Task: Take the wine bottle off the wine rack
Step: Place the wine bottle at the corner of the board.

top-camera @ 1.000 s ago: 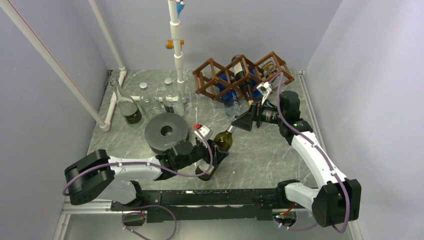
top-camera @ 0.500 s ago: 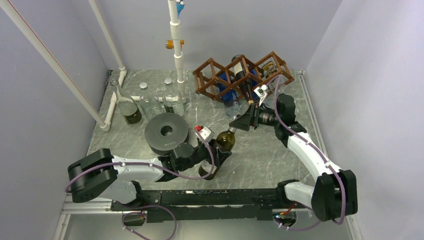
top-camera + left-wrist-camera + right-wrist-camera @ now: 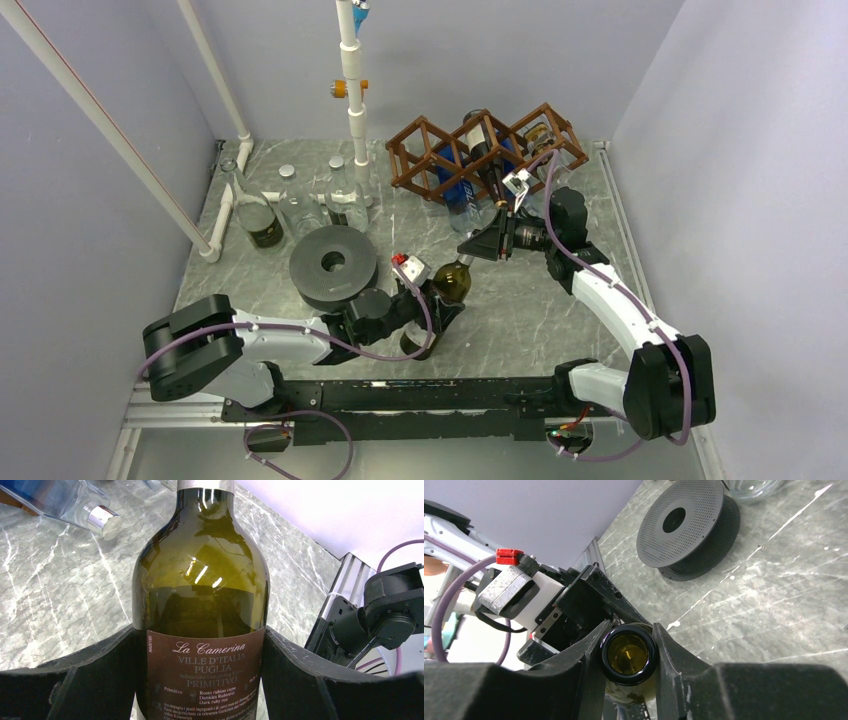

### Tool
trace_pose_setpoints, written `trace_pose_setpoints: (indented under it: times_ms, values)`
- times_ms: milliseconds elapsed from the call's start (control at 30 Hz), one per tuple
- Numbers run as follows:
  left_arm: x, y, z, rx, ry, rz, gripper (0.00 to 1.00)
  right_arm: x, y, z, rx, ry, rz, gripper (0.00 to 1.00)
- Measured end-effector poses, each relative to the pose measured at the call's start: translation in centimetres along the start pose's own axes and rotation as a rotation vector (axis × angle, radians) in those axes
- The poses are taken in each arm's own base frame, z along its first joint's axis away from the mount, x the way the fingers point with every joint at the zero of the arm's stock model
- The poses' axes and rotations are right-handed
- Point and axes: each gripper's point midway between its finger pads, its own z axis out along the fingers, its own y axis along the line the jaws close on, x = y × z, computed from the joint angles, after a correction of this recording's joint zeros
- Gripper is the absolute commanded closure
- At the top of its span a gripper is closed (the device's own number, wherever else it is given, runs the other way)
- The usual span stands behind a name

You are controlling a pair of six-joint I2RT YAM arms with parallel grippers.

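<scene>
The dark green wine bottle [image 3: 450, 283] with a brown label [image 3: 202, 595] is off the rack and tilted above the table's middle. My left gripper [image 3: 428, 318] is shut on the middle of its body, both pads pressed against the label's sides [image 3: 200, 632]. My right gripper [image 3: 470, 250] is shut on the bottle's neck just below the open mouth [image 3: 629, 654], one finger on each side. The brown wooden wine rack [image 3: 420, 160] stands at the back right. A dark bottle [image 3: 485, 150] and a blue-labelled clear bottle [image 3: 462, 190] lie in its cells.
A grey perforated spool [image 3: 333, 263] lies left of the bottle, close to my left wrist. Glass flasks and jars [image 3: 262, 222] stand at the back left by white pipes [image 3: 350, 90]. A clear bottle's silver cap [image 3: 102, 521] points out of the rack.
My right gripper has shut on the bottle's neck. The left arm still holds the bottle, shifted slightly.
</scene>
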Motion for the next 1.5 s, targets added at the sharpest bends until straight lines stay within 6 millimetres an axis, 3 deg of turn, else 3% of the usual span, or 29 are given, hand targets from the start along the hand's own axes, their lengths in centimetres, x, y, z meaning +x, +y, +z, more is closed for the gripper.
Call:
trace_pose_setpoints:
  times_ms: [33, 100, 333, 633, 1033, 1500]
  values:
    - [0.0, 0.0, 0.0, 0.0, -0.001, -0.001, 1.0, 0.0, 0.0, 0.0, -0.001, 0.0, 0.001, 0.97]
    - [0.1, 0.0, 0.0, -0.001, 0.001, 0.001, 0.95, 0.0, 0.0, 0.0, -0.004, 0.001, -0.01, 1.0]
    - [0.3, 0.0, 0.3, -0.001, 0.01, -0.001, 0.33, 0.1, 0.0, 0.0, -0.007, 0.006, -0.024, 1.0]
    - [-0.1, -0.5, 0.9, -0.002, 0.031, 0.003, 0.02, -0.2, 0.2, -0.2, -0.017, 0.012, -0.065, 1.0]
    - [-1.6, -0.6, 0.3, -0.004, 0.045, 0.017, 0.0, 0.0, -0.6, -0.8, 0.009, 0.027, -0.081, 1.0]
    - [-4.7, 1.9, -3.2, -0.085, 0.055, 0.045, 0.01, -1.1, -0.5, -1.8, 0.049, 0.053, -0.191, 1.0]
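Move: At the left hand's pads is the wine bottle it still grips round the body, the bottle's middle about 2 cm below; the black spool lies some 24 cm to its left, 6 cm ahead and 12 cm lower. The right hand already pinches the neck, with the bottle's middle about 6 cm back, 5 cm left and 10 cm below. From it the blue bottle lies 14 cm straight ahead and the wine rack 22 cm ahead, 5 cm right, both well below. Handing the bottle over, the left hand drifts about a centimetre right, opens its fingers wide from the body, then draws off left and up, about 5 cm left and 4 cm up, towards the spool. The right hand keeps its pinch on the neck, easing some 2 cm right and rolling about 10 degrees so the bottle's foot swings forward and right. ##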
